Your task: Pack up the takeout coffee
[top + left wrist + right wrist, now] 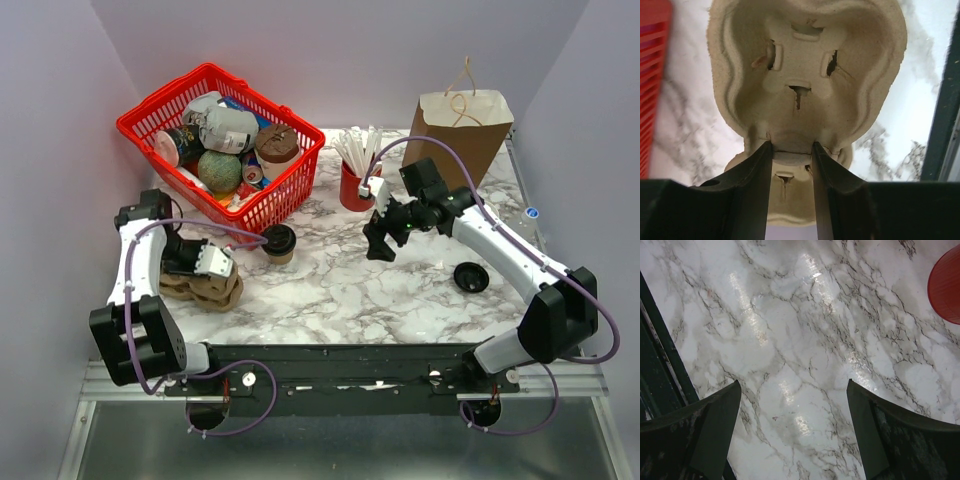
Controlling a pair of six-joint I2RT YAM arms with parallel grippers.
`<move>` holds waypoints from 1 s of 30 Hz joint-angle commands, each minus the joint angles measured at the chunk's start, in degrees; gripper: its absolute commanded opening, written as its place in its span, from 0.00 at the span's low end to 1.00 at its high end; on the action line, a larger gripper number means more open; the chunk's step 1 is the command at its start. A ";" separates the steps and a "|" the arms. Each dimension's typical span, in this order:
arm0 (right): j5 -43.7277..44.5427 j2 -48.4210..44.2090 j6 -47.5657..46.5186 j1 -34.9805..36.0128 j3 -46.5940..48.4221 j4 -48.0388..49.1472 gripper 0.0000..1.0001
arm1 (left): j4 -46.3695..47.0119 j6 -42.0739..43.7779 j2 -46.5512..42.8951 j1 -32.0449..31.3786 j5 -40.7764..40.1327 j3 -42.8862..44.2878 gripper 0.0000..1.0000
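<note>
The takeout coffee (278,242), a small brown paper cup with a black lid, stands on the marble table just in front of the red basket. My left gripper (215,265) is to its left, down on a tan moulded-pulp cup carrier (205,288). In the left wrist view the fingers (760,175) press on both sides of the carrier's (805,65) middle ridge, so the left gripper (792,147) is shut on it. My right gripper (382,240) hangs open above bare marble to the right of the coffee; the right wrist view shows nothing in that gripper (794,390).
A red basket (150,122) full of groceries stands at the back left. A red cup of straws (355,185) (947,287) sits mid-back, a brown paper bag (462,130) at the back right. A loose black lid (471,277) lies near the right arm.
</note>
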 commanded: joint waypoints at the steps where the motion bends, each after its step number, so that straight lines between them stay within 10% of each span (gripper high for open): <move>1: -1.69 0.96 -0.27 -0.32 1.16 0.67 0.95 | -5.49 13.40 1.10 1.16 5.68 7.22 0.25; 17: -1.07 0.09 7.36 -6.29 17.05 -0.30 0.94 | -13.76 8.31 -18.49 -6.56 24.13 2.31 0.23; 30: 0.69 3.77 11.15 -10.96 30.95 -0.30 0.94 | -0.07 -21.56 -20.08 -36.52 32.32 -4.28 0.23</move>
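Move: The left fingers already pinch the neck of a pulp cup carrier, and another carrier seems to lie about 4 cm right beneath. From this hand the black-lidded coffee cup stands some 21 cm right and 7 cm ahead, roughly level; the red basket's middle is about 30 cm ahead, 7 cm right. From the right hand, that cup is about 24 cm left and 1 cm ahead, 7 cm lower; the straw cup 14 cm ahead, 5 cm left. Keep the left grip on the carrier and lift it almost 10 cm, easing forward a touch first, then swing it about 18 cm right and a little back, nearer the coffee cup, rolling the fingers outward to the right and turning clockwise. Meanwhile raise the empty, open right gripper about 20 cm and 9 cm forward. ##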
